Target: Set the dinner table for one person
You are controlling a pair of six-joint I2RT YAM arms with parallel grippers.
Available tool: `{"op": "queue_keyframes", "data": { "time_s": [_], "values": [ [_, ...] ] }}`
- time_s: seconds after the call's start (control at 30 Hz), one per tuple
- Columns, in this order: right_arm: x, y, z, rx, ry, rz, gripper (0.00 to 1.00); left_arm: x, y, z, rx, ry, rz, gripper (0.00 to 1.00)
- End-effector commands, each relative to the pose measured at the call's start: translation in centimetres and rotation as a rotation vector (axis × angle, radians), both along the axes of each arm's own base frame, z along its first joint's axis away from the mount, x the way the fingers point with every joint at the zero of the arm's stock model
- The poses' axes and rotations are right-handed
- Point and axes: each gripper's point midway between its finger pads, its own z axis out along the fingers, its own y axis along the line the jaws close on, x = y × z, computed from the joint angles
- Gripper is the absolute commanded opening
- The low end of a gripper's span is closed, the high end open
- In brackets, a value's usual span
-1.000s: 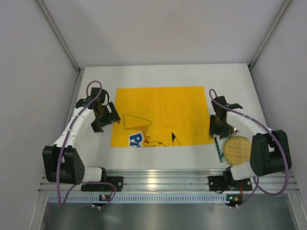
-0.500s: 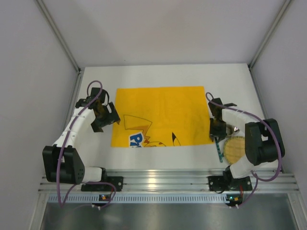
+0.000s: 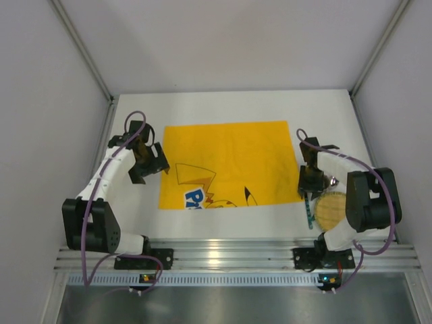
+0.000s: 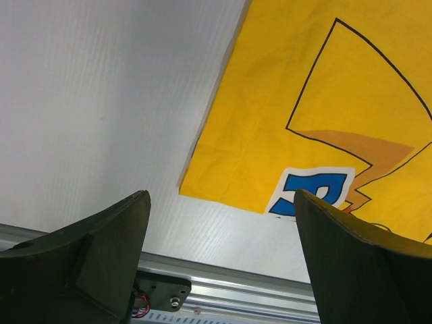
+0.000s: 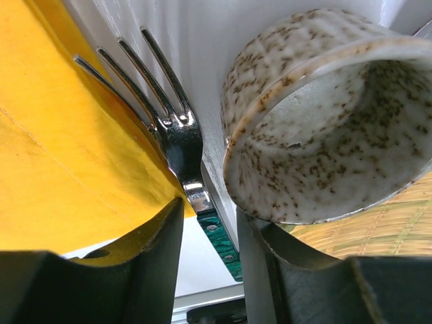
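Note:
The dinner table (image 3: 223, 108) is a bare white top with a yellow cartoon mat (image 3: 229, 162) at its centre. Right of the mat lies a fork (image 5: 165, 115) with a green handle (image 3: 309, 214). Beside the fork sit a speckled ceramic cup (image 5: 317, 121), standing upright, and a round woven coaster (image 3: 333, 210). My right gripper (image 5: 209, 209) is low over the fork's neck, one finger on each side. Its jaws are narrow but open, and its right finger is against the cup. My left gripper (image 4: 221, 202) hangs wide open and empty by the mat's left edge.
Grey enclosure walls rise at the left, right and far sides of the table. An aluminium rail (image 3: 223, 253) with both arm bases runs along the near edge. In the top view, bare white table shows beyond the mat and to its left.
My right gripper has moved slightly nearer and lower onto the fork, and its elbow has swung inward. My left gripper has barely moved, still open.

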Motion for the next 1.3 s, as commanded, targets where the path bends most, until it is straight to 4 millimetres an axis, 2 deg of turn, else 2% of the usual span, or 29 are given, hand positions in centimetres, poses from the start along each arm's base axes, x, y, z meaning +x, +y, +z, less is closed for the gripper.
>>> {"op": "queue_keyframes", "data": {
  "time_s": [0.0,0.17,0.2,0.3,0.37,0.47,0.6,0.7,0.77,0.8,0.9,0.93,0.97,1.0,1.03,1.07,1.1,1.17,1.2,1.23,1.27],
  "values": [
    [1.7,-0.8,0.2,-0.015,-0.062,-0.016,0.37,1.0,-0.2,1.0,-0.001,-0.026,-0.018,0.92],
    [1.6,-0.5,-0.5,0.006,-0.030,-0.008,0.24,1.5,-0.3,0.8,-0.001,-0.024,-0.020,0.92],
    [1.6,-0.4,-0.8,0.010,-0.014,-0.008,0.16,1.5,-0.3,0.7,-0.001,-0.020,-0.022,0.92],
    [1.4,-0.4,-1.0,0.012,0.000,-0.008,0.04,1.7,-0.3,0.6,0.002,-0.018,-0.023,0.91],
    [1.5,-0.4,-0.7,0.010,-0.007,-0.015,0.02,1.7,-0.3,0.6,0.000,-0.018,-0.023,0.91],
    [1.3,-0.6,1.1,-0.004,-0.010,-0.027,0.00,1.6,-0.3,0.5,-0.002,-0.016,-0.026,0.91],
    [2.9,-0.3,5.0,-0.009,-0.082,-0.027,0.00,1.4,-0.5,0.1,-0.010,-0.006,-0.030,0.91],
    [3.6,0.5,7.7,0.003,-0.121,-0.013,0.00,1.5,-0.7,0.0,-0.019,-0.007,-0.035,0.91],
    [3.7,1.6,8.7,0.027,-0.126,0.008,0.00,1.7,-0.8,0.1,-0.019,-0.010,-0.038,0.91],
    [4.4,2.3,9.6,0.046,-0.151,0.017,0.00,1.8,-0.8,0.3,-0.019,-0.016,-0.039,0.91],
    [5.8,7.0,10.7,0.183,-0.187,0.088,0.00,1.9,-0.8,0.6,-0.016,-0.024,-0.041,0.91],
    [5.5,10.3,11.0,0.270,-0.177,0.155,0.00,1.8,-0.8,0.7,-0.012,-0.024,-0.041,0.91],
    [7.0,12.6,12.2,0.321,-0.228,0.197,0.00,1.8,-0.6,0.9,-0.006,-0.029,-0.039,0.91],
    [7.5,14.7,11.4,0.345,-0.203,0.236,0.00,1.9,-0.4,1.2,0.006,-0.037,-0.034,0.91],
    [7.2,18.1,11.6,0.382,-0.192,0.307,0.00,1.8,-0.3,1.4,0.012,-0.039,-0.034,0.92],
    [8.6,21.3,13.5,0.460,-0.236,0.352,0.00,1.7,-0.2,1.8,0.013,-0.051,-0.033,0.92],
    [9.1,23.6,11.8,0.486,-0.179,0.371,0.00,1.6,-0.1,2.0,0.018,-0.055,-0.038,0.92],
    [8.8,29.2,12.0,0.614,-0.130,0.422,0.00,1.3,0.0,2.4,0.023,-0.063,-0.040,0.93],
    [10.5,32.2,11.8,0.658,-0.139,0.442,0.00,1.0,0.1,2.8,0.028,-0.079,-0.043,0.93],
    [10.3,34.5,11.7,0.692,-0.126,0.456,0.00,0.8,0.3,3.0,0.034,-0.082,-0.040,0.94],
    [11.5,37.1,13.9,0.754,-0.178,0.487,0.00,0.4,0.4,3.1,0.038,-0.079,-0.039,0.94]
  ]
}}
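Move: The fork lies between the right hand's open fingers, its middle about 2 cm back and 1 cm below. The speckled cup stands roughly 3 cm ahead and 5 cm to the right of that hand, the woven mat some 11 cm right and 7 cm back. The yellow cloth's middle is about 27 cm left and 10 cm ahead. From the left hand, the fork is some 54 cm right, 7 cm back and 11 cm below. Right fingers pinch the fork, lift it about 11 cm, then swing left some 30 cm and forward over the cloth. ##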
